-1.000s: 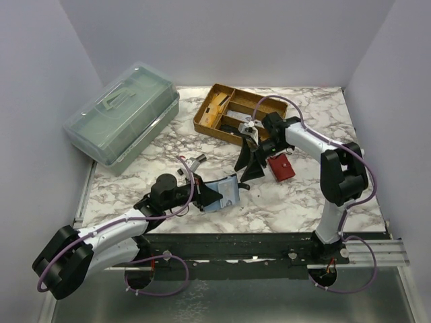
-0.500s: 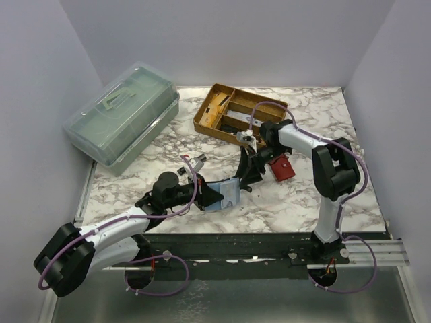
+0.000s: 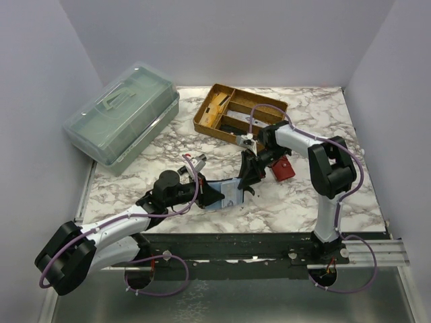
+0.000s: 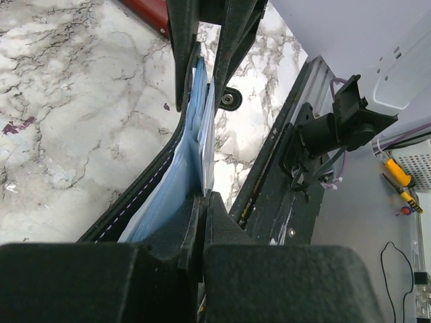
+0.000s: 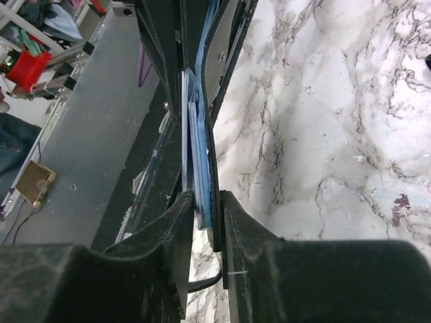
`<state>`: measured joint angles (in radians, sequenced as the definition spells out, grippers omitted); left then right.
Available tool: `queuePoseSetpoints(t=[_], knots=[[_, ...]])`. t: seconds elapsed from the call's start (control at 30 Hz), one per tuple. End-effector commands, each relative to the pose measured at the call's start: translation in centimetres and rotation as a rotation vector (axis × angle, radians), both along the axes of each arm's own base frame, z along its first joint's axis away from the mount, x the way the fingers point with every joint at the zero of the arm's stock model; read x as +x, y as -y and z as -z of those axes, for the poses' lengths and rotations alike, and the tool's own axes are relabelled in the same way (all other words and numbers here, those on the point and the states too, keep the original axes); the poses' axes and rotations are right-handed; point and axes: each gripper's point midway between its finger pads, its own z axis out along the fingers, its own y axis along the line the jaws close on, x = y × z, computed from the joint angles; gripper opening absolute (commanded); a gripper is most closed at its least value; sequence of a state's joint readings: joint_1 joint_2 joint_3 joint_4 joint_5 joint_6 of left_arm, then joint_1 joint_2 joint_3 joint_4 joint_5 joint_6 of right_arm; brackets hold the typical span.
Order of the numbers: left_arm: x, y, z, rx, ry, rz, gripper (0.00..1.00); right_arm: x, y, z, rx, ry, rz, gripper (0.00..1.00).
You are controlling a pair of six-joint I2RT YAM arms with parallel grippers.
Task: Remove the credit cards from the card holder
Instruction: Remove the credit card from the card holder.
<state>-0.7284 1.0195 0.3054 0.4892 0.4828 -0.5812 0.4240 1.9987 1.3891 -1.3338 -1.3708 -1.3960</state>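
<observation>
The card holder (image 3: 222,190) is a black wallet held on edge just above the table near the front middle. My left gripper (image 3: 213,195) is shut on its near end (image 4: 145,192). Pale blue credit cards (image 4: 202,128) stick out of it toward the right arm. My right gripper (image 3: 244,182) comes from the far side, and its jaws sit against the cards (image 5: 195,134) and the holder's black wall (image 5: 222,60) together. In the left wrist view my left gripper (image 4: 204,196) pinches the holder, and in the right wrist view my right gripper (image 5: 205,198) pinches the card ends.
A red wallet (image 3: 281,168) lies just right of the right gripper. A wooden divided tray (image 3: 229,111) stands at the back middle and a green lidded box (image 3: 124,114) at the back left. The table's front rail (image 3: 269,243) runs close below the holder.
The right gripper has moved left and down onto the cards' end, and its jaws have closed in from wide apart. The left gripper has kept its hold on the holder.
</observation>
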Motion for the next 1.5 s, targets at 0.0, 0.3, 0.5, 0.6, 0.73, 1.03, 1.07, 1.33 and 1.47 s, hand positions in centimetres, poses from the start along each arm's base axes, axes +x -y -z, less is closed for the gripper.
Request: queuePoseSetpoints(t=[0.0,0.3,0.5,0.6,0.73,1.03,1.07,1.33,1.47], knots=[[0.1,0.7,-1.9,-0.036,0.068,0.037,0.0,-0.3,-0.6,-0.9,0.048,-0.019,-0.004,0.23],[-0.4,0.1,-1.8,-0.027,0.136,0.052,0.0,-1.2,0.0,-0.4,0.036,-0.01,-0.016,0.0],[-0.7,-0.7,-1.3,0.008,0.17,0.05,0.0,-1.5,0.3,-0.3,0.035,0.017,-0.027,0.0],[-0.9,-1.0,-1.1,0.022,0.169,0.051,0.0,-1.5,0.3,-0.4,0.036,0.023,-0.028,0.0],[-1.1,-1.3,-0.9,0.03,0.177,0.048,0.0,-1.6,0.4,-0.4,0.036,0.029,-0.031,0.0],[-1.1,-1.3,-0.4,0.05,0.176,0.059,0.0,-1.6,0.6,-0.7,0.038,0.039,-0.025,0.0],[-1.1,-1.3,-0.3,0.052,0.175,0.061,0.0,-1.5,0.7,-0.7,0.037,0.041,-0.024,0.0],[-1.2,-1.3,0.1,0.077,0.183,0.079,0.0,-1.5,1.3,-0.2,0.02,0.044,-0.019,0.0],[-1.3,-1.3,0.5,0.095,0.181,0.093,0.0,-1.5,1.5,0.0,0.016,0.045,-0.019,0.0]])
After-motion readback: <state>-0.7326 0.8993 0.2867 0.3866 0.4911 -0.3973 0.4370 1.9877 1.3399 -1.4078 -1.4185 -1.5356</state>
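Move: The card holder stands on edge in the air, its left part already pinched by the left fingers: its middle is about 3 cm to the left hand's right and 1 cm ahead, level with it. From the half-open right hand that middle lies some 4 cm left and 3 cm back, level, with the holder's right edge already between the fingers. The red wallet is about 15 cm right of the right hand, 5 cm ahead and 9 cm below. The black tool lies roughly 9 cm left of the left hand, 10 cm ahead and 10 cm below. The card holder's right edge, cover and cards together, is pinched as the right fingers close fully; that hand then draws it back about 1.5 cm in all. The left hand keeps its grip on the other end, first still, then easing left a little over 1 cm and slightly back, rolling some 10 degrees so that its forward side rises. ##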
